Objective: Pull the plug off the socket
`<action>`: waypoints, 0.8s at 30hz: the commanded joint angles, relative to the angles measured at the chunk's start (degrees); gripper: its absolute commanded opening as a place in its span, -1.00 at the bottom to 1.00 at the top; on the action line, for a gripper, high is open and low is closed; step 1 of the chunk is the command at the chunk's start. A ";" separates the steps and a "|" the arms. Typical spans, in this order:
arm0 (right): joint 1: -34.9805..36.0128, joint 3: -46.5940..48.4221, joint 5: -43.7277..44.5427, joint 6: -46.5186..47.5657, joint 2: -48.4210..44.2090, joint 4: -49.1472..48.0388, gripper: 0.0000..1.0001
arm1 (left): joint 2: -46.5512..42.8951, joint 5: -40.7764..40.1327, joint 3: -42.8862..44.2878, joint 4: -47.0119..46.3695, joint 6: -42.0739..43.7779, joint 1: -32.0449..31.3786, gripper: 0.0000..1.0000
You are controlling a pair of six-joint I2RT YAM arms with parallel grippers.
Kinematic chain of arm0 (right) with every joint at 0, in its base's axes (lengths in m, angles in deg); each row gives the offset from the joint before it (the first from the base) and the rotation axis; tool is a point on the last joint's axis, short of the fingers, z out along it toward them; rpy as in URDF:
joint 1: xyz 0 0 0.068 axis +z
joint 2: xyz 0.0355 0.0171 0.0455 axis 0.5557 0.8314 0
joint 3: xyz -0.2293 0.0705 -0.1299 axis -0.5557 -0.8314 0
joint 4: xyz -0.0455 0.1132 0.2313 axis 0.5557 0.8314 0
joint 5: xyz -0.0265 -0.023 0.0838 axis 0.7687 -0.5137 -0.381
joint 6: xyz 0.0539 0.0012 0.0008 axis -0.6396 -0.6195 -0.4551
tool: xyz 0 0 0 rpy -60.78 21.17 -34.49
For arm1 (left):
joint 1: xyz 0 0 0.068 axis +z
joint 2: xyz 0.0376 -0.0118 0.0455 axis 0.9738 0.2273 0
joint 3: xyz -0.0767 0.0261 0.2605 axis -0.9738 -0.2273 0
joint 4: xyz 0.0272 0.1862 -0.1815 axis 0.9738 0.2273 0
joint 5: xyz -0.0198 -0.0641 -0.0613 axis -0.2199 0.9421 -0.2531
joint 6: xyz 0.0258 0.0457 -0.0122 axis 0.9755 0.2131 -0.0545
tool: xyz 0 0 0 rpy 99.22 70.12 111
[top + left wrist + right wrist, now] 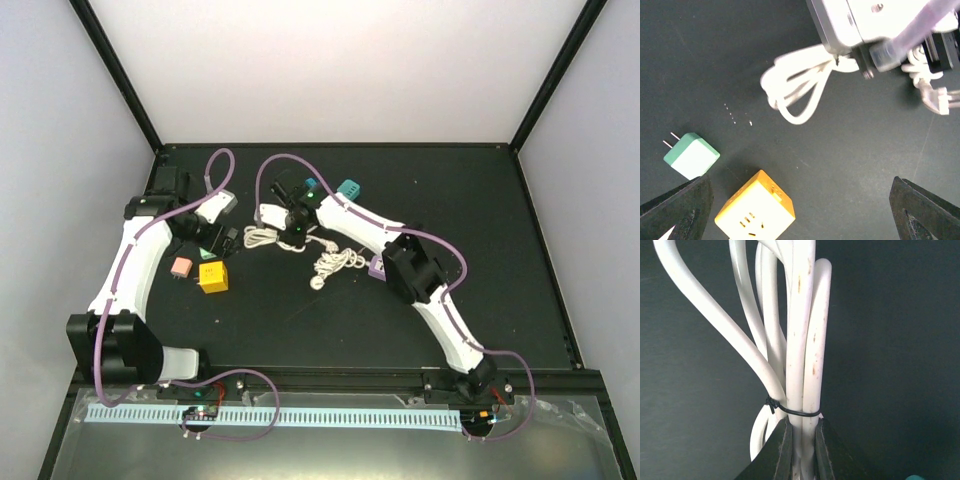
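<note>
The yellow cube socket [213, 277] [755, 211] lies on the black table with its slots facing up and nothing plugged into them. A small two-pin plug [181, 267] [691, 155], green and white in the left wrist view, lies just left of the cube and apart from it. My left gripper [222, 240] [800, 215] hangs open over bare table right of the cube. My right gripper [293, 232] [802, 442] is shut on a tied bundle of white cable [262, 238] [799, 90] [801, 340].
A second white cable [335, 262] lies coiled in the middle, and its pronged end [939, 97] shows by the right arm. Two teal blocks [350, 188] sit at the back. A purple block [378, 266] lies under the right arm. Black frame posts edge the table.
</note>
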 commanded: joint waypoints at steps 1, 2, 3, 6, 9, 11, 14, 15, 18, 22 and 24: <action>0.30 -4.95 -4.74 -2.77 -5.44 -0.16 -0.80 | -1.17 3.16 1.87 0.00 -0.07 1.22 0.97; 0.48 -6.95 -5.54 -2.57 -6.57 0.06 -0.80 | -1.22 3.27 1.89 0.13 0.00 1.20 0.98; 0.70 -9.18 -6.44 -2.36 -7.77 0.13 -0.80 | -1.25 3.40 1.85 0.22 0.10 1.18 0.97; 1.78 -17.02 -9.86 -1.82 -12.09 -0.37 -0.76 | -1.06 4.73 1.81 0.59 0.36 1.20 0.98; 2.48 -23.48 -13.69 -2.16 -16.70 -1.00 -0.38 | -0.27 5.48 2.15 1.47 0.82 1.24 0.98; 2.40 -26.48 -15.64 -2.96 -19.99 -1.74 -0.14 | 0.10 6.12 2.16 2.00 1.42 1.26 0.98; 1.87 -31.20 -15.63 -2.46 -25.57 -3.49 0.28 | 0.16 7.57 2.14 2.93 2.47 1.17 0.98; 1.48 -32.75 -15.41 -2.03 -27.57 -4.15 0.39 | 0.21 8.03 2.22 3.22 2.79 1.17 0.98; -1.06 -37.19 -14.04 -0.20 -32.20 -4.72 0.56 | -0.13 8.44 2.47 3.97 3.26 1.01 0.98; -6.10 -43.18 -9.13 1.81 -36.35 -4.92 0.66 | -0.99 8.83 2.51 4.37 4.19 0.96 0.98; -9.33 -45.67 -7.31 2.32 -37.56 -5.36 0.66 | -1.36 8.97 2.51 4.33 4.70 0.93 0.98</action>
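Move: My right hand already pinches the tied white cord coil. The bare table spot I take it to is about 8 cm back and 2 cm right, some 5 cm lower. The purple strip's cord wad lies about 6 cm back and 12 cm right. The pink-and-teal block stack stands roughly 11 cm ahead and 9 cm right. From my left hand, the spot is about 7 cm back and 15 cm right, well below. I pull the held coil back with my right hand, drifting right and sinking about 1 cm, with the fingertips swinging back some 15 degrees. Partway through this pull of roughly 12 cm my fingers start opening wide and let go of the cord. I rise about 7 cm, then turn rightward and slightly forward over the strip's cord wad. ##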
